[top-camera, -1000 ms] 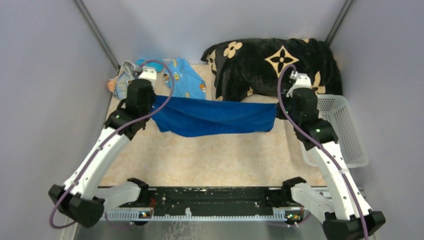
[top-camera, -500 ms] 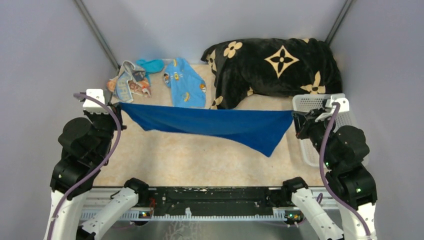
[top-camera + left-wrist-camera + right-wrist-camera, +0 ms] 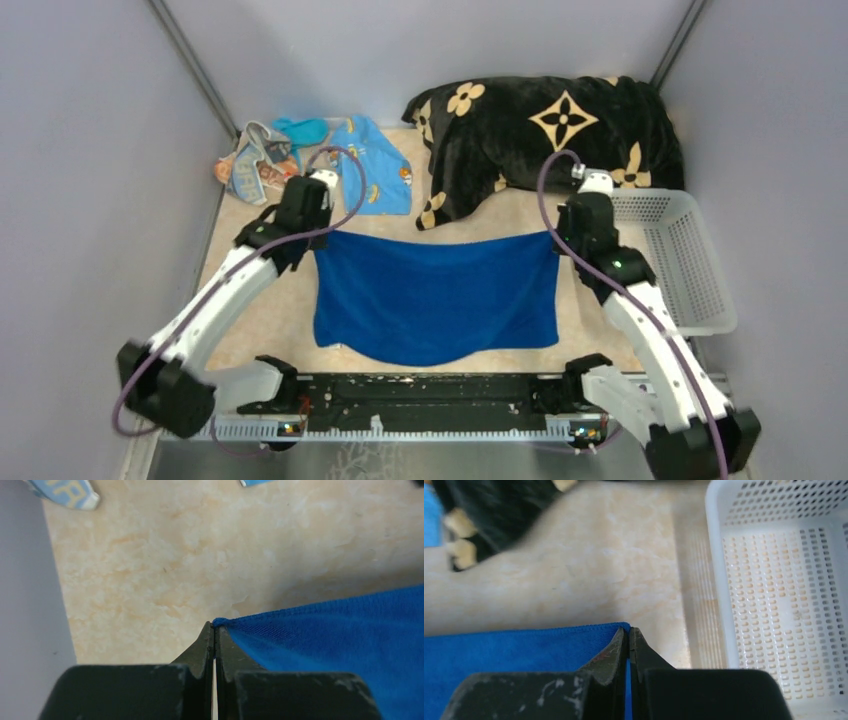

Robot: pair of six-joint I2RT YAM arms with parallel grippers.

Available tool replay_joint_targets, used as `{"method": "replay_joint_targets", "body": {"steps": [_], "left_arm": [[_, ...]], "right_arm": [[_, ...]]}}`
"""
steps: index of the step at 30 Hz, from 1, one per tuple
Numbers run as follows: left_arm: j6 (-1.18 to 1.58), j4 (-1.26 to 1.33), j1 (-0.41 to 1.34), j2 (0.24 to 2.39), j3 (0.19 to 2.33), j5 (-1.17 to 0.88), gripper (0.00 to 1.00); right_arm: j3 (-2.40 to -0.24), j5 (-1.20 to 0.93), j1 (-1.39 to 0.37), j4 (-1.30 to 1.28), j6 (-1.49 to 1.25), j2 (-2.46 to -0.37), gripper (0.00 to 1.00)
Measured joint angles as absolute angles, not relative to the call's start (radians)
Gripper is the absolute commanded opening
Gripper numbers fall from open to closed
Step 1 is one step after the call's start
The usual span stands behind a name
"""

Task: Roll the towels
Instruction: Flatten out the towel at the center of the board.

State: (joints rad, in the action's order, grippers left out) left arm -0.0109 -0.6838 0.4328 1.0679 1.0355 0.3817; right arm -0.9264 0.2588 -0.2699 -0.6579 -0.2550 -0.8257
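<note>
The dark blue towel is held spread above the table in front of the arms. My left gripper is shut on its far left corner. My right gripper is shut on its far right corner. The towel also shows in the left wrist view and the right wrist view. At the back left lie the light blue towel with cartoon prints, the turquoise towel and the striped towel.
A large black plush blanket with tan flowers is heaped at the back right. A white perforated basket stands at the right edge, close to my right gripper; it also shows in the right wrist view. Grey walls close in both sides.
Both arms swung back, stretched the towel in the air, then came forward again and are lowering it toward the table. Both grippers kept hold of the corners.
</note>
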Motion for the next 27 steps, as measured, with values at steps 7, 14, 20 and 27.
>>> {"method": "replay_joint_targets", "body": {"steps": [7, 14, 20, 27], "left_arm": [[-0.022, -0.583, 0.344, 1.514, 1.121, 0.345, 0.0], [-0.056, -0.486, 0.282, 1.718, 1.281, 0.286, 0.0], [-0.086, -0.441, 0.274, 1.761, 1.293, 0.275, 0.0], [-0.11, -0.403, 0.265, 1.761, 1.279, 0.257, 0.0]], "right_arm": [[-0.851, 0.339, -0.202, -0.402, -0.255, -1.147, 0.0], [-0.851, 0.295, -0.121, -0.152, -0.22, -1.332, 0.0], [-0.859, 0.243, -0.096, -0.102, -0.188, -1.429, 0.0], [-0.889, 0.216, -0.07, -0.118, -0.2, -1.481, 0.0]]}}
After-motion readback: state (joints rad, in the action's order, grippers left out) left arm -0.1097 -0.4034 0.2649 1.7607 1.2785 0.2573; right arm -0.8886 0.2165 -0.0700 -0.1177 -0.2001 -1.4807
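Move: The blue towel, its far corners already pinched, hangs back from both hands: its middle is some 8 cm back and 7 below, 25 cm right of the left hand, 26 left of the right. The left hand's corner goes to bare board about 14 cm ahead and 13 below. The light-blue towel lies 22 ahead, 9 right, 13 below that hand. From the right hand, the corner spot is 13 ahead, 4 right, 14 below; the basket 3 ahead, 26 right, 12 below. The blue towel's far edge is swung down and drawn out forward by both hands, fingers still shut on its corners: a quick drop first, then mostly forward, easing to a stop low over the board just short of the light-blue towel. Each hand travels about 13 cm forward and 11 to 13 down; the left tips down some 10 degrees, while the right drifts 4 cm towards the basket. ##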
